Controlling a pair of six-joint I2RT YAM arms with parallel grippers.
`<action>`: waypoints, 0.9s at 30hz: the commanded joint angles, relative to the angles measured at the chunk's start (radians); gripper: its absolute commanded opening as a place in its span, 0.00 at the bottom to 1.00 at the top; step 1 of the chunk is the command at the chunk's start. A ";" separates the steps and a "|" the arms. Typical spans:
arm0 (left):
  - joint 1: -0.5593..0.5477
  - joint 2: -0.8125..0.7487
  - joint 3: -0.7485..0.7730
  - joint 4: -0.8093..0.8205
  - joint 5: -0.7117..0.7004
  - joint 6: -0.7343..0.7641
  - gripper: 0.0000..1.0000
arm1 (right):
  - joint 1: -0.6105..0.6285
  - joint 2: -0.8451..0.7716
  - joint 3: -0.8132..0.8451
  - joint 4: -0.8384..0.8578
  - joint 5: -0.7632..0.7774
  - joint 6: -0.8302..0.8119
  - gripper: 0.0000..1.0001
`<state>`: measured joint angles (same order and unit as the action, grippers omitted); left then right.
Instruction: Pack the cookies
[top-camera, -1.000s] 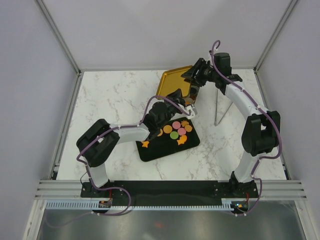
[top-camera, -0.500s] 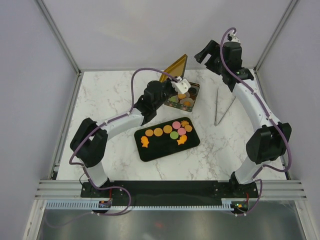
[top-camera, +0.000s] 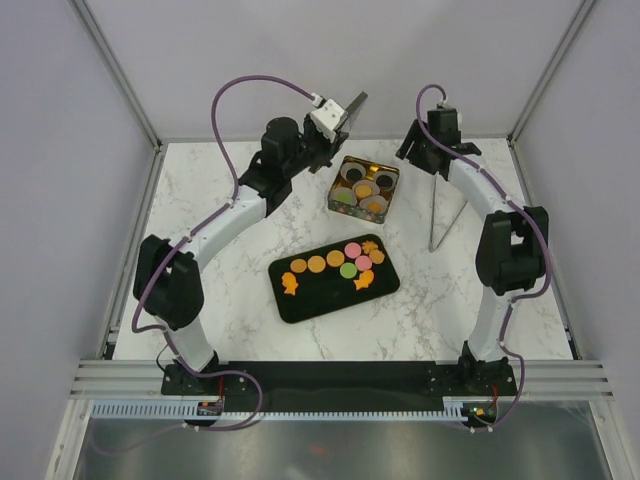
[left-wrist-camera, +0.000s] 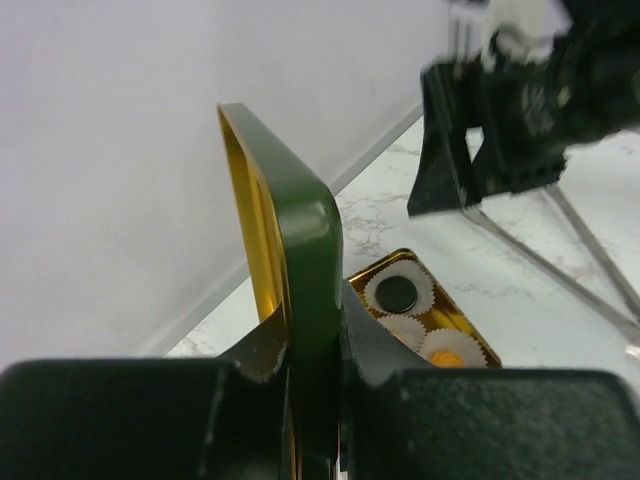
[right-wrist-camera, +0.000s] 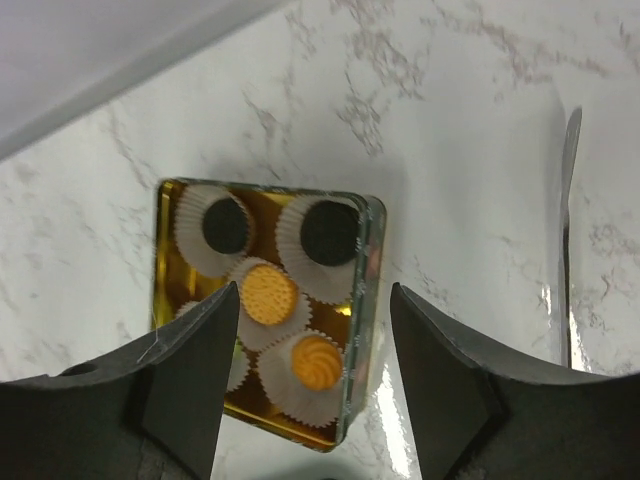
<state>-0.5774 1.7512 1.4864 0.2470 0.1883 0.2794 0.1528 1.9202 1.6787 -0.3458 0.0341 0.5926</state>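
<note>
Several cookies (top-camera: 337, 262), orange, pink and green, lie on a black tray (top-camera: 310, 300) in mid-table. An open gold tin (top-camera: 387, 200) behind it holds white paper liners with dark and orange cookies (right-wrist-camera: 317, 362). My left gripper (top-camera: 338, 118) is shut on the tin's lid (left-wrist-camera: 300, 230), green outside and gold inside, and holds it on edge high above the back of the table. My right gripper (top-camera: 412, 150) is open and empty, hovering above the tin's (right-wrist-camera: 365, 300) right side; its jaws stand wide apart.
Metal tongs (top-camera: 440, 215) lie on the marble to the right of the tin and show in the right wrist view (right-wrist-camera: 566, 230). Grey walls close the back and sides. The right arm (left-wrist-camera: 520, 110) shows in the left wrist view.
My left gripper has carried the lid up and back-left, away from the tin, which now stands uncovered. My right gripper rose off the lid, then came down to the tin's right.
</note>
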 joint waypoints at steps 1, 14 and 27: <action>0.037 -0.012 0.092 -0.032 0.163 -0.198 0.02 | 0.014 0.052 -0.007 -0.047 -0.005 -0.069 0.70; 0.122 0.068 0.176 -0.043 0.341 -0.422 0.02 | 0.073 0.243 0.090 -0.122 0.024 -0.155 0.55; 0.215 0.117 0.173 0.015 0.445 -0.620 0.02 | 0.103 0.284 0.138 -0.122 0.000 -0.264 0.10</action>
<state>-0.3920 1.8599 1.6241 0.1822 0.5823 -0.2371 0.2401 2.1933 1.7611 -0.4828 0.0597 0.4019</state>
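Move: The tin's middle is about 10 cm left of the open right gripper, 3 cm back and 16 cm below, its right wall nearest. The metal tongs lie roughly 7 cm to that gripper's right and 11 cm back, down on the table. From the left gripper, which already holds the lid by its edge, the tin is some 5 cm ahead, 5 cm right and far below, around 29 cm. Drop the right gripper quickly about 13 cm onto the tin's right wall, easing some 3 cm left as you sink and tipping the fingers more steeply down, then close them to pinch the wall at its far half. Keep the left hand's hold on the lid high up, lifting it slightly and lowering it again while rolling and tipping it some 30 degrees. ##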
